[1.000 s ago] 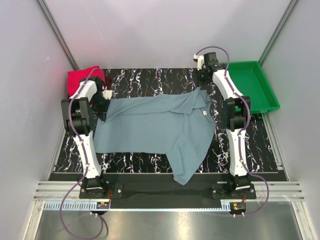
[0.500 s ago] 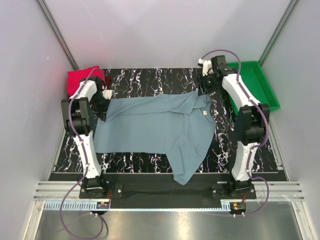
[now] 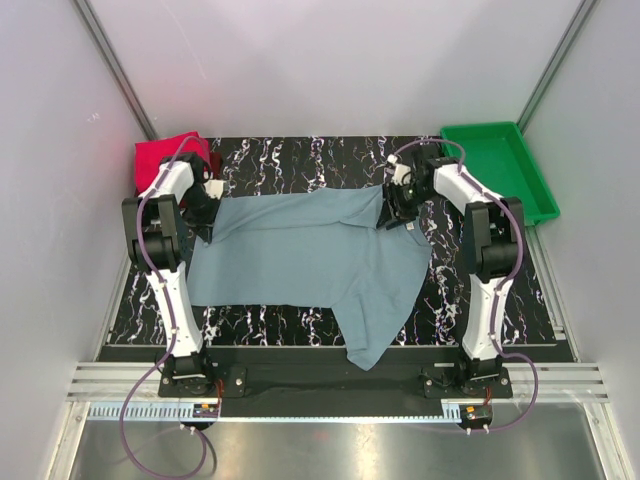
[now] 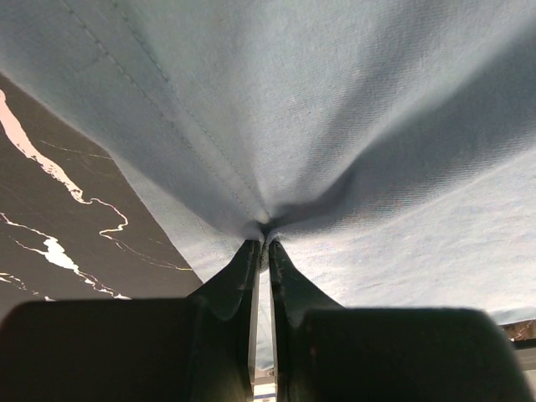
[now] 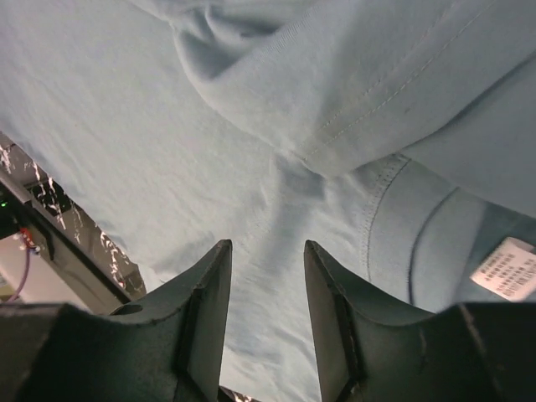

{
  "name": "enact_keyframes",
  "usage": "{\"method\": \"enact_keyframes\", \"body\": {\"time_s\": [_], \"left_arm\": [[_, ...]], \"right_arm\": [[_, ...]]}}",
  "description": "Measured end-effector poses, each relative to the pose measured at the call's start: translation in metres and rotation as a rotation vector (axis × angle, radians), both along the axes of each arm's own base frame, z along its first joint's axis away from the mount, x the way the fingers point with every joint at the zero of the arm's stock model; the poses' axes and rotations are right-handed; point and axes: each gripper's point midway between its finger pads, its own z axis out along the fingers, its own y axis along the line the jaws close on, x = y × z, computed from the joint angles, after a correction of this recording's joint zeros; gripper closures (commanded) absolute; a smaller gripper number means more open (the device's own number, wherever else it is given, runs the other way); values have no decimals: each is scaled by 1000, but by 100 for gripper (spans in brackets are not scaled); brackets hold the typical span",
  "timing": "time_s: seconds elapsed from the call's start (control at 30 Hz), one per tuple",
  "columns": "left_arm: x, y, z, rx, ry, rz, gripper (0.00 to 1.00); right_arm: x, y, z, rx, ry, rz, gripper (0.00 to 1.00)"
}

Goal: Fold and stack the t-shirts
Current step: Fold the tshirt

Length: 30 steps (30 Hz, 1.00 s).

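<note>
A dusty grey-blue t-shirt [image 3: 310, 250] lies spread across the black marbled table [image 3: 290, 155], with one end hanging over the near edge. My left gripper [image 3: 205, 215] is at its left edge. In the left wrist view that gripper [image 4: 264, 243] is shut on a bunched pinch of the t-shirt [image 4: 335, 126]. My right gripper [image 3: 392, 205] hovers low over the collar end, its jaws open and empty. In the right wrist view it [image 5: 268, 247] sits above a rolled fold of cloth [image 5: 335, 92], and the white neck tag [image 5: 505, 268] is at the right. Folded red-pink t-shirts [image 3: 165, 155] lie at the back left.
A green plastic tray [image 3: 500, 170] stands at the back right corner of the table. Grey walls close in the left, right and back. The arm bases are bolted along the near rail [image 3: 330, 385].
My right arm has swung from the back near the tray down and left over the shirt's collar area, and its jaws have opened. The left gripper and the shirt have not moved.
</note>
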Motion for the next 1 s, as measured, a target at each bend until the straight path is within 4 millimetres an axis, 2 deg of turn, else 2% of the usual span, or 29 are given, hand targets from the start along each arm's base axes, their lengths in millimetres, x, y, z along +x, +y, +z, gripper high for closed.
{"method": "enact_keyframes", "body": {"time_s": [0.1, 0.27, 0.67, 1.0], "left_arm": [[0, 0, 0, 0, 0, 0, 90], [0, 0, 1, 1, -1, 3, 90], [-1, 0, 0, 2, -1, 3, 91], [-1, 1, 0, 7, -2, 2, 91]], "right_arm": [[-7, 4, -10, 22, 57, -8, 54], [-6, 7, -13, 40, 73, -10, 54], [11, 1, -37, -19, 63, -45, 53], [23, 0, -47, -34, 48, -73, 56]]}}
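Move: From the right hand, the doubled-over edge of the t-shirt lies about 3 cm ahead, 1 cm to the left and 5 cm below. The collar label is roughly level with this hand, 6 cm to its right and 6 cm down; the green bin's middle is some 16 cm ahead and 37 cm right, about 3 cm below. From the left hand, that doubled-over edge is around 55 cm to the right, 5 cm farther out, at nearly the same height. Lower the right gripper about 5 cm to the t-shirt's doubled-over edge, easing back slightly at first, then working forward some 3 cm as it sinks. Keep its fingers about half open and slanting down to the left, so the tips end up at the edge. Hold the left gripper still, with its pinch on the shirt unchanged. ##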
